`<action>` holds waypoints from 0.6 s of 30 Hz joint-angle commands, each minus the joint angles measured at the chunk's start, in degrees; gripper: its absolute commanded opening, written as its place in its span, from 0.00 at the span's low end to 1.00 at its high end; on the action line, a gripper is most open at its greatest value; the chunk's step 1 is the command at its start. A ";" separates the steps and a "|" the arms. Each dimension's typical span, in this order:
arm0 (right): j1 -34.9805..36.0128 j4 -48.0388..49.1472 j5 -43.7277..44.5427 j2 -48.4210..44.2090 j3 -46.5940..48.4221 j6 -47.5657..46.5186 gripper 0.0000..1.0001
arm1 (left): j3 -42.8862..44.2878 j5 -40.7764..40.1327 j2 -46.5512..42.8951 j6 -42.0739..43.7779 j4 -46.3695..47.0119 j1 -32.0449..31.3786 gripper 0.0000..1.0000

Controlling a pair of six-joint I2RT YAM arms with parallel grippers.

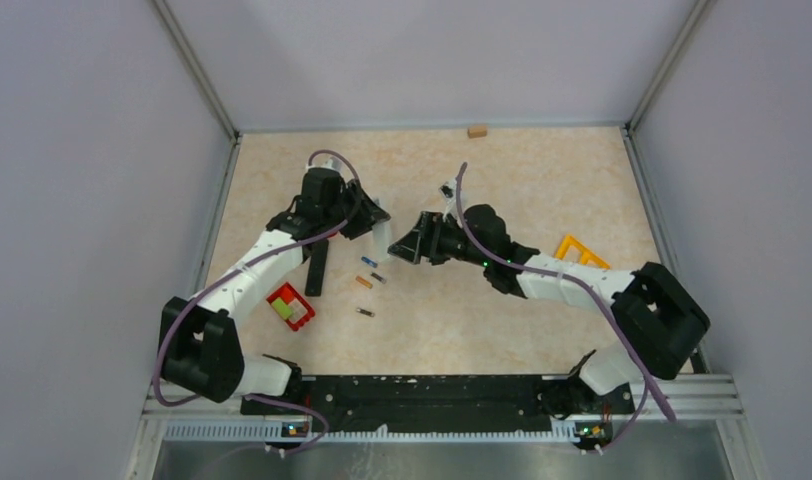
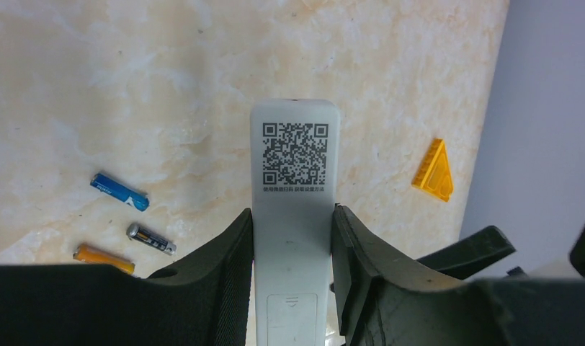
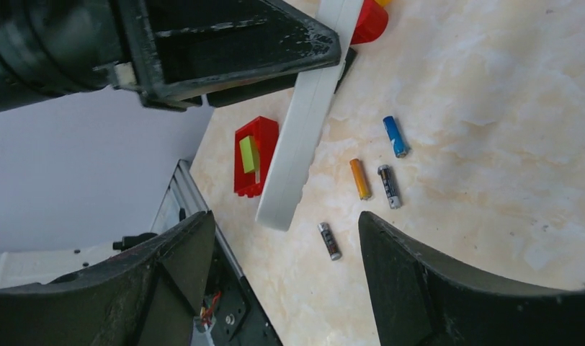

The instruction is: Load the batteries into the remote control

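My left gripper [image 2: 293, 216] is shut on the white remote control [image 2: 295, 166], pinching its long sides. Its back faces the left wrist camera, with a QR code and a closed battery cover [image 2: 293, 313]. From above, the remote control [image 1: 382, 237] hangs from the left gripper [image 1: 370, 222] over mid-table. Several batteries lie loose on the table: blue [image 3: 395, 136], orange [image 3: 359, 179], and two dark ones [image 3: 389, 186] [image 3: 329, 241]. My right gripper [image 3: 286, 281] is open and holds nothing. It hovers just right of the remote [image 3: 307, 122], above the batteries [image 1: 368, 261].
A red tray with a green piece [image 1: 290, 306] sits left of the batteries. Beside it lies a long black bar [image 1: 317, 268]. Under the right arm is a yellow frame piece [image 1: 580, 252]. A small wooden block [image 1: 476, 130] rests at the far edge.
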 commanded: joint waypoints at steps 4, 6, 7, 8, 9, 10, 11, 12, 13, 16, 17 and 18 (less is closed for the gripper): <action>2.61 1.42 2.04 7.18 8.23 3.36 0.67 | -0.26 1.73 -1.01 -1.75 4.23 -0.18 0.10; 2.97 0.14 2.19 8.70 9.67 4.23 0.60 | -0.41 1.78 -0.96 -1.57 4.22 -0.19 0.11; 3.03 -0.41 2.29 9.35 10.11 4.76 0.57 | -0.36 1.93 -0.97 -1.38 4.30 -0.21 0.12; 3.14 -0.77 2.27 9.96 10.42 5.28 0.53 | -0.49 2.10 -0.96 -1.23 4.43 -0.18 0.13; 3.11 -0.91 2.09 10.69 10.73 6.15 0.47 | -0.58 2.17 -0.98 -1.18 4.55 -0.16 0.14; 3.11 -0.85 1.82 11.19 10.99 6.75 0.43 | -0.67 2.25 -0.96 -1.15 4.65 -0.18 0.15; 3.11 -0.68 1.37 11.72 11.22 7.19 0.40 | -0.76 2.26 -1.04 -1.04 4.67 -0.19 0.16; 3.11 -0.47 0.92 12.20 11.36 7.67 0.36 | -0.80 2.34 -1.12 -0.93 4.74 -0.18 0.18; 3.11 -0.18 0.40 12.57 11.51 8.08 0.30 | -0.90 2.48 -1.20 -0.70 4.82 -0.18 0.21; 3.15 -0.25 -0.22 13.15 11.97 8.89 0.10 | -1.15 2.39 -1.74 0.10 4.78 -0.16 0.39; 3.11 -0.24 -0.16 13.10 11.88 9.06 0.06 | -1.18 1.83 -2.17 0.48 4.49 -0.16 0.48; 3.13 -0.11 -0.12 12.90 11.73 9.17 0.03 | -1.16 1.37 -2.45 1.09 4.32 -0.19 0.58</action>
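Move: The left hand still holds the remote control by the middle; the remote's centre is about 2 cm back from that hand point. From the right hand it is about 7 cm ahead, 5 cm left and 2 cm lower, with its near end between that hand's open fingers. On the table some 16 cm below the right hand lie the blue battery, 8 cm ahead and 9 cm left, the grey battery, 3 cm ahead and 7 cm left, and the orange battery, 2 cm ahead and 10 cm left. The right fingers close on the sides of the remote's near end, pinching it, after the hand slides about 4 cm left over it while sinking some 3 cm and edging forward, its fingers tipping down about 10 degrees. The left hand holds the remote nearly still, and only at the very end do its fingers start to part. ##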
